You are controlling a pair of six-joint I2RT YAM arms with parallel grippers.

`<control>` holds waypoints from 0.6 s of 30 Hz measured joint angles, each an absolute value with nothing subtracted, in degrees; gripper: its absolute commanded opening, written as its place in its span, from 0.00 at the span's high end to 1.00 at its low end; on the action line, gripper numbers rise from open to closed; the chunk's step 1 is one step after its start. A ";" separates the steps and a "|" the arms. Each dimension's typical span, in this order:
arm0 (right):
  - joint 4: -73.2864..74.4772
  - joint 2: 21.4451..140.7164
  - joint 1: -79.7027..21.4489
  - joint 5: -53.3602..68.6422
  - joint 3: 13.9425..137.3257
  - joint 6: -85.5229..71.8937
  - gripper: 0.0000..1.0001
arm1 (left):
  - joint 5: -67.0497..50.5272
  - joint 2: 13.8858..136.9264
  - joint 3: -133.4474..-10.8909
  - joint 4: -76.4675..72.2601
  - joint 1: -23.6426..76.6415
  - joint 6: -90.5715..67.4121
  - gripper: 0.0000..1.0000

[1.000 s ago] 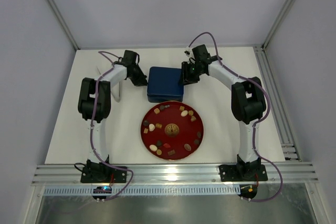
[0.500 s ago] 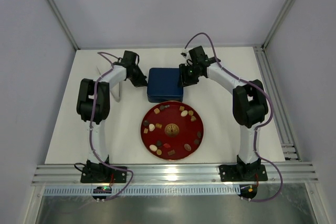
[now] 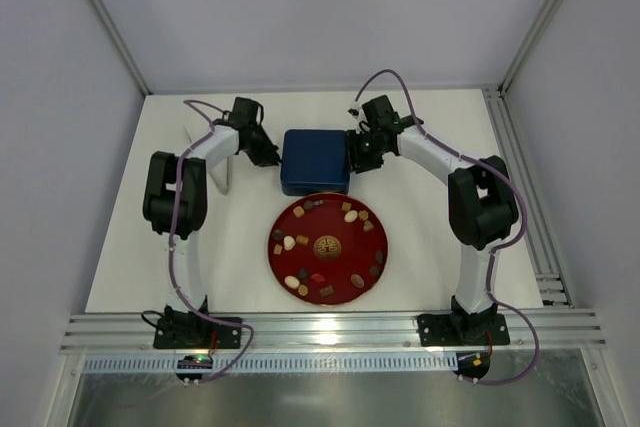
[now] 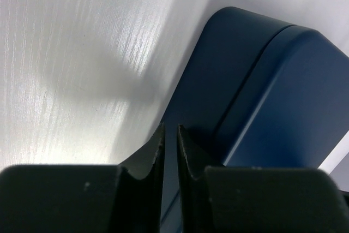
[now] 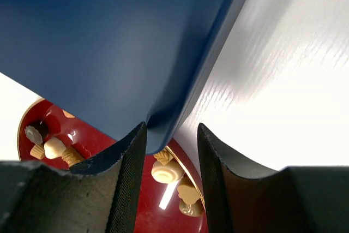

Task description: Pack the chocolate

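Observation:
The chocolate (image 3: pixel 350 216) lies as several small brown, tan and cream pieces on the round red plate (image 3: pixel 338 269). Behind the plate sits the closed dark blue box (image 3: pixel 315 160). My left gripper (image 3: pixel 268 155) is at the box's left side. In the left wrist view its jaws (image 4: pixel 170 129) are shut to a thin slit against the blue box (image 4: pixel 272 91). My right gripper (image 3: pixel 363 155) is at the box's right side. It stands open (image 5: pixel 172 129) astride a lid corner of the box (image 5: pixel 109 36), which touches the left finger. Cream chocolate (image 5: pixel 167 172) shows beyond.
A thin white upright thing (image 3: pixel 226 165) stands in the crook of the left arm. Aluminium rails run along the front edge (image 3: pixel 330 332) and the right side (image 3: pixel 520 187). The plate's gold rim (image 5: pixel 182 165) lies just past the box corner.
My right gripper has slid a little nearer along the box's right side, and its elbow has swung right. The left gripper has hardly moved. Box, plate and chocolate lie as before.

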State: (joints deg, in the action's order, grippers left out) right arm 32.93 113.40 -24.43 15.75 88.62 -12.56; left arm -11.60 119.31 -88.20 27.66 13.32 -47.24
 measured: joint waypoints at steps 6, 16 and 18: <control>32.75 111.87 -24.45 15.55 86.56 -12.56 0.55 | -11.79 118.98 -86.48 27.49 13.02 -46.26 0.73; 31.66 111.87 -25.36 14.83 86.11 -12.56 0.56 | -12.95 118.41 -85.80 27.09 10.87 -45.58 0.57; 31.42 111.81 -25.47 14.66 86.00 -12.58 0.56 | -13.26 118.28 -85.80 27.00 10.26 -45.30 0.53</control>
State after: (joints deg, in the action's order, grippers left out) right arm 31.42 111.81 -25.47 14.66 86.00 -12.58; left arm -13.26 118.28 -85.80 27.00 10.26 -45.30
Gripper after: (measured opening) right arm 0.442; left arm 0.432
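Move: The lidded chocolate box has its middle about 8 cm to the left hand's right, roughly level with it in reach and height, so its left wall is right beside the fingertips. The red plate lies some 19 cm back and 11 cm right of that hand, the white strip about 14 cm to its left and level with it. From the right hand, at the near-right corner, the box's middle is some 7 cm left, 3 cm ahead and 4 cm lower. The left fingers come away from the box's left wall: the hand first eases back and down about 1 cm, then heads left by some 2 cm, climbing slightly and coming forward again, its nearly shut fingers opening to almost half. The right hand draws back barely 1 cm and then holds, half open, its inner fingertip still at the lid's near-right corner. ##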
